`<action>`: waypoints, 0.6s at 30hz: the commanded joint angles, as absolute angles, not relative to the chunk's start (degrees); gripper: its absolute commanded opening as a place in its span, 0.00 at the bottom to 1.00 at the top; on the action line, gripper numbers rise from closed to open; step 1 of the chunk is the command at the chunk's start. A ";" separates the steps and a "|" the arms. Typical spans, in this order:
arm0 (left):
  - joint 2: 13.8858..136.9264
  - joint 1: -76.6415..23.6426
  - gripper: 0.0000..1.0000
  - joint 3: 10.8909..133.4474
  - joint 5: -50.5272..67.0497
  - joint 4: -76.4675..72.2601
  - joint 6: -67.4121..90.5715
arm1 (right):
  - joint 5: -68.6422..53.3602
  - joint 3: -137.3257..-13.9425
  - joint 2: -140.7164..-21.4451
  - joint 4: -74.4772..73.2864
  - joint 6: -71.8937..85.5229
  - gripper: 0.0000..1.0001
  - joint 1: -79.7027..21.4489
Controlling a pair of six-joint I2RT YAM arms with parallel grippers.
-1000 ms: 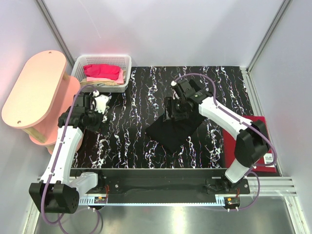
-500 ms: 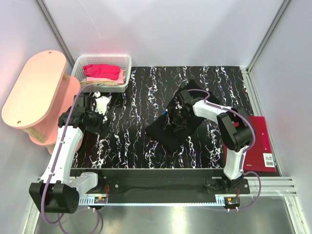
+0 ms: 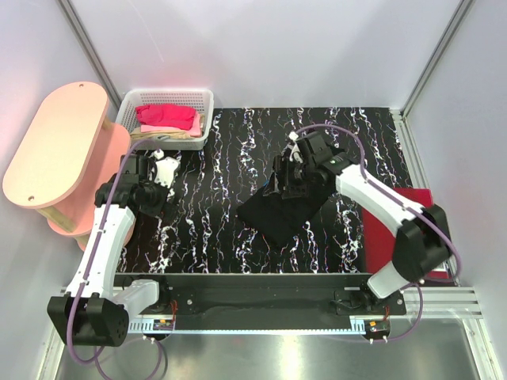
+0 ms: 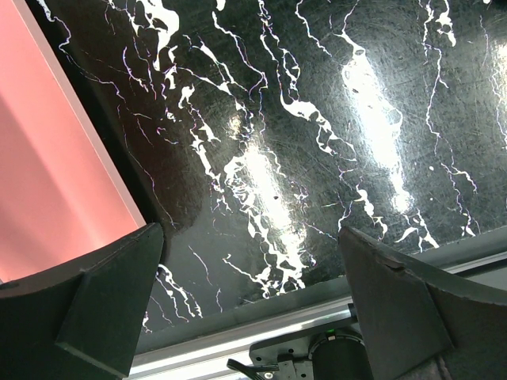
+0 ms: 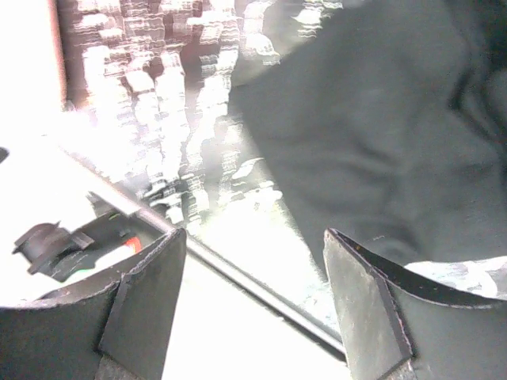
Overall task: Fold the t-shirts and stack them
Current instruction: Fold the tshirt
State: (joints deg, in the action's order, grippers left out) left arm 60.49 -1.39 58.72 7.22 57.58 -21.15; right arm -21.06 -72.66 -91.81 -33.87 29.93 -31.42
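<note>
A folded black t-shirt (image 3: 283, 210) lies in the middle of the marbled table. My right gripper (image 3: 287, 178) hovers over its far edge, open. In the right wrist view the black t-shirt (image 5: 380, 134) fills the upper right, beyond the right finger, and nothing sits between the jaws of the right gripper (image 5: 253, 293). A flat red book-like item lies at the table's right edge, partly under the right arm. A bright pink t-shirt (image 3: 166, 117) rests in the basket. My left gripper (image 3: 162, 168) stands wide open over bare table; the left gripper (image 4: 249, 301) holds nothing.
The white mesh basket (image 3: 127, 111) stands at the back left corner. Beside it, off the table's left side, is a pink oval stand (image 3: 55, 142), whose pink side (image 4: 47, 174) shows in the left wrist view. Metal rails run along the near edge.
The right arm swung its elbow in and back out while its gripper stayed over the black t-shirt's far edge, jaws a little wider. The left arm has not moved.
</note>
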 commanded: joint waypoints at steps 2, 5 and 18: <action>58.89 -1.05 0.99 57.57 6.24 56.43 -21.01 | -30.04 -63.23 -87.19 -25.70 35.15 0.78 -31.99; 58.97 -1.05 0.99 56.95 5.19 55.99 -21.01 | -33.56 -57.68 -88.49 -18.84 37.87 0.77 -31.99; 56.87 -1.05 0.99 55.81 2.20 55.99 -20.65 | -24.62 -60.20 -97.48 -24.77 32.27 0.77 -32.17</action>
State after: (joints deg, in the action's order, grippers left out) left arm 58.89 -1.39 56.49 3.97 57.34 -21.04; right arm -29.78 -56.18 -100.47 -21.71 36.32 -31.68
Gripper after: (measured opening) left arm 0.987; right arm 0.751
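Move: The near flap of the black t-shirt, about to be met by the open right hand, lies some 6 cm back of that hand, roughly 1 cm to its left and 13 cm below. The shirt's far end is about 14 cm ahead and 12 cm to the right, with the red folder some 10 cm back and 35 cm to the right. From the idle left hand, the near flap is about level in reach, 36 cm to the right and 14 cm lower. The right hand's fingertips come down onto the near flap of the t-shirt, a touch that wasn't there before. The hand first lifts about 2 cm as it starts drawing back, then plunges to end some 11 cm lower and 5 cm nearer the base. The wrist tips the fingers about 20 degrees further down and back, and they stay roughly three-quarters open without closing. ##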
